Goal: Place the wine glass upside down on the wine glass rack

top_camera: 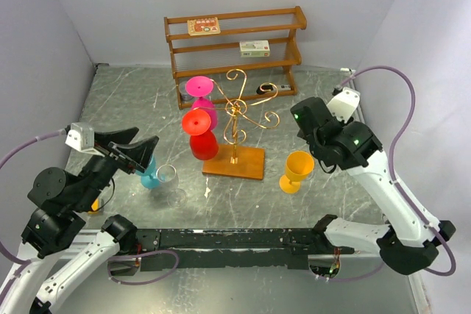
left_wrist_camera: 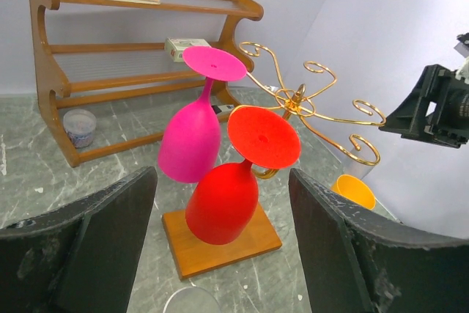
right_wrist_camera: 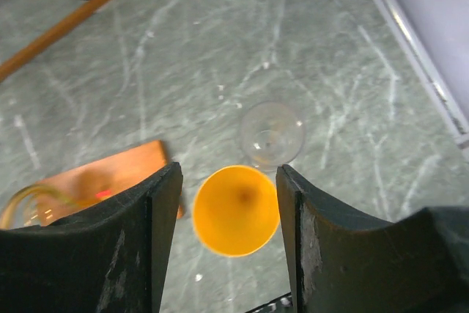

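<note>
The gold wire wine glass rack (top_camera: 237, 108) stands on its square wooden base (top_camera: 235, 162) mid-table. Upside down on its arms hang a pink wine glass (top_camera: 199, 92) and a red one (top_camera: 202, 136); the left wrist view shows both, pink (left_wrist_camera: 192, 141) and red (left_wrist_camera: 223, 199). An orange wine glass (top_camera: 297, 171) stands upright right of the base. My right gripper (right_wrist_camera: 229, 171) is open above it, the orange bowl (right_wrist_camera: 236, 210) showing between the fingers. My left gripper (left_wrist_camera: 221, 177) is open, empty, facing the rack, and hovers over a blue glass (top_camera: 149, 175) and a clear glass (top_camera: 170, 182).
A brown wooden three-tier shelf (top_camera: 235, 43) with a card and a small box stands at the back. A small white cup (left_wrist_camera: 79, 126) sits by its left end. Another clear glass (right_wrist_camera: 271, 133) stands just beyond the orange one. Walls close in left, right and back.
</note>
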`<state>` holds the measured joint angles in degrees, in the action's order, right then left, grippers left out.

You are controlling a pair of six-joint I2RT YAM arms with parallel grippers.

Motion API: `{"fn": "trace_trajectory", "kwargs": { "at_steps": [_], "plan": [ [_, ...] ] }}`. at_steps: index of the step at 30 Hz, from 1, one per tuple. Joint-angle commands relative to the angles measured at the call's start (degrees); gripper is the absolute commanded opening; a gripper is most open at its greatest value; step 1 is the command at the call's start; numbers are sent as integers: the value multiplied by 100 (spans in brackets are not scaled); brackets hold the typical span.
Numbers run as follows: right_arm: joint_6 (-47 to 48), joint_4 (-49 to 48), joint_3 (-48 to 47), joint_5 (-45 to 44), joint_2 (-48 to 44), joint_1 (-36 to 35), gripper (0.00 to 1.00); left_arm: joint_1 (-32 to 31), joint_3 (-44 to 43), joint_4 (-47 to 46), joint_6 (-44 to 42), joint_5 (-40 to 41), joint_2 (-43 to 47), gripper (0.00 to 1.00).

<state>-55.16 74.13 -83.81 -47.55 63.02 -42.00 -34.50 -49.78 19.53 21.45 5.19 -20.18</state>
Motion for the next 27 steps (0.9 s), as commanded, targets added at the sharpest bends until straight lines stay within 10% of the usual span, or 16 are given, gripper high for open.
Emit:
{"fn": "trace_trajectory", "kwargs": {
  "at_steps": [1,15,27],
  "plan": [
    [816,-105,190,178,78,583,54,-4,-120,-229,-11,73,7,83],
    [2540,-2301,1776,2651,-39,2327,41,-4,-803,164,-852,-252,-725,86],
    [2730,-2490,1995,2532,-74,2462,20,-4,-972,-4,-556,-483,-725,86]
  ]
}}
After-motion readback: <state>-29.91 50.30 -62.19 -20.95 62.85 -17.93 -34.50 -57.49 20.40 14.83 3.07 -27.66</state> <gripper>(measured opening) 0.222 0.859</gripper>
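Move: The clear wine glass stands upright about 4 cm ahead of the empty right hand and 6 cm to its right, its middle some 19 cm below. The yellow glass is about 6 cm to the left of the clear one and 5 cm nearer the base. The wine glass rack stands roughly 23 cm to the clear glass's left, level with it. From the left hand the clear glass lies about 8 cm ahead, 43 cm right and 28 cm below. The clear glass's left rim ends up between the right hand's finger pads: that hand sinks about 11 cm towards it, easing some 4 cm forward and slightly right, while the fingers tip about 15 degrees further down. They narrow to well under half their opening as it gets there, one finger inside the bowl and one outside. The open left hand rises about 3 cm. ##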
